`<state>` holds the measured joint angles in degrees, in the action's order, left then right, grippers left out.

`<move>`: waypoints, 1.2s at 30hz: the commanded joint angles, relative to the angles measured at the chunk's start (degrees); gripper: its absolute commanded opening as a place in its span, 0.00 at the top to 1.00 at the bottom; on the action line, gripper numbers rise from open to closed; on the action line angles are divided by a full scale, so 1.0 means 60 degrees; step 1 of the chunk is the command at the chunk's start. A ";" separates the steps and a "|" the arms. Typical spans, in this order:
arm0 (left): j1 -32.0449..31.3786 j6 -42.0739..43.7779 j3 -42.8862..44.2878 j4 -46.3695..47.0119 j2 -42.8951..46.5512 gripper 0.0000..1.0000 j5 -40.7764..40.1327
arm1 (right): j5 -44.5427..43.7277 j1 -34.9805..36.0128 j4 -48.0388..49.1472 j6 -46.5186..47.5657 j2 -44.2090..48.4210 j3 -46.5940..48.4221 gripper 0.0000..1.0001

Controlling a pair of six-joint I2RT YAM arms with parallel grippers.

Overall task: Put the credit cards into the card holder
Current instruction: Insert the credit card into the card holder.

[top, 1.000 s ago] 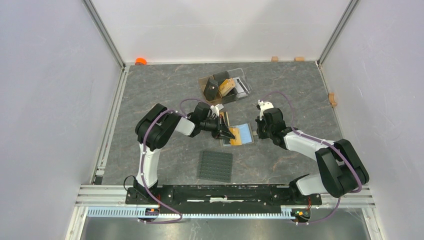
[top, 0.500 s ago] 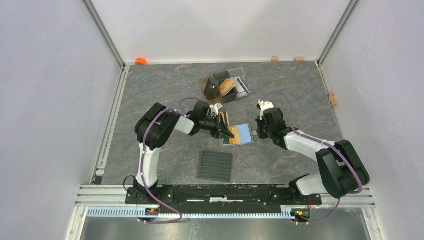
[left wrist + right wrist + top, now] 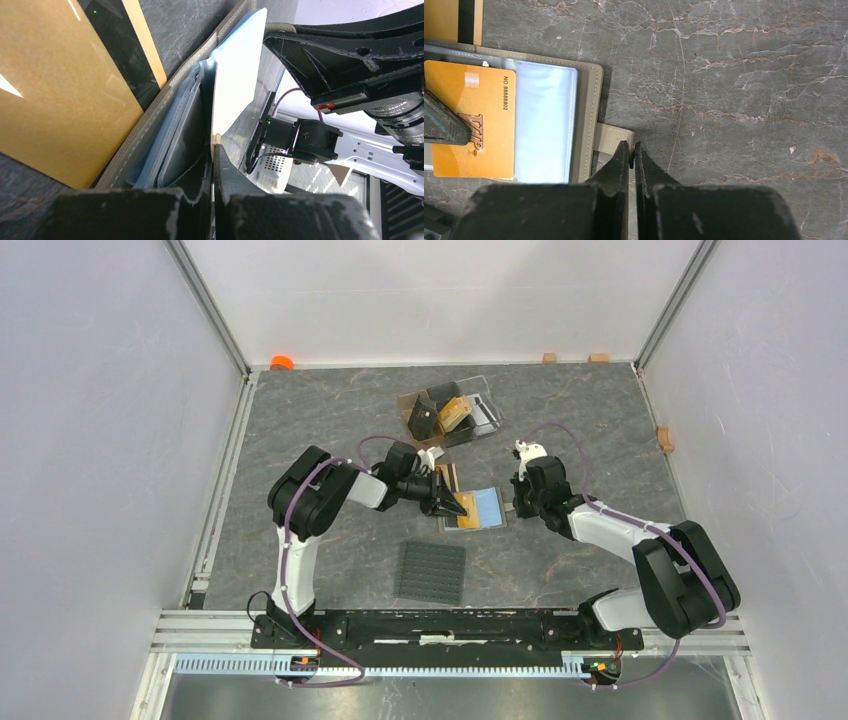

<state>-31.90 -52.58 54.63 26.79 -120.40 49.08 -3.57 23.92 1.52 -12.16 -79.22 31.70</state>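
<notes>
The card holder (image 3: 487,506) lies open on the table, its clear bluish pockets (image 3: 546,120) facing up. My left gripper (image 3: 460,508) is shut on an orange credit card (image 3: 471,120) marked VIP, held over the holder's left half; in the left wrist view this card (image 3: 235,80) is seen edge-on beside the pocket openings. I cannot tell whether its edge is inside a pocket. My right gripper (image 3: 632,148) is shut on the holder's snap tab (image 3: 611,139). A gold card with a black stripe (image 3: 60,90) lies on the table next to the holder.
A clear stand (image 3: 452,410) with dark and orange items in it sits behind the holder. A dark grey studded mat (image 3: 432,571) lies in front, between the arm bases. White walls enclose the table, and an orange object (image 3: 281,362) sits at the back left corner.
</notes>
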 commanded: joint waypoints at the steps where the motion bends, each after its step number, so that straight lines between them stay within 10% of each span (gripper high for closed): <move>1: 0.0014 0.0734 -0.0046 -0.1095 -0.0583 0.98 -0.1297 | -0.0100 0.0047 0.0029 -0.0070 0.0295 0.0151 1.00; 25: -0.0589 -0.0232 0.0497 -0.0309 -0.1044 0.96 -0.1100 | -0.0041 0.0130 0.0100 -0.0101 0.0249 0.0107 1.00; 36: -0.0587 0.1511 0.0707 -0.2598 0.0573 0.62 -0.2248 | -0.0751 0.0132 -0.0162 -0.0125 0.0735 0.0019 1.00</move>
<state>-35.24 -53.01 58.52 21.78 -119.83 43.77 -4.95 24.47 0.89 -12.38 -77.03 31.70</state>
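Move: The left hand already pinches the orange VIP card at its left part. The holder's clear right pocket, where the card goes, has its middle about 5 cm to this hand's right and 1 cm ahead, about 1 cm lower. A gold card lies some 7 cm ahead and 3 cm left; the grey mat is 13 cm back and 7 cm left. From the right hand, already gripping the strap, the pocket is about 6 cm left, level with it. With the VIP card pinched low over the holder, the left hand slides it about 2 cm to the right, into the mouth of the clear pocket, then stops; its fingers open to about a third and let go as the hand just begins to lift. The right hand keeps its grip on the strap, nearly still, rising about 1 cm at the very end. ##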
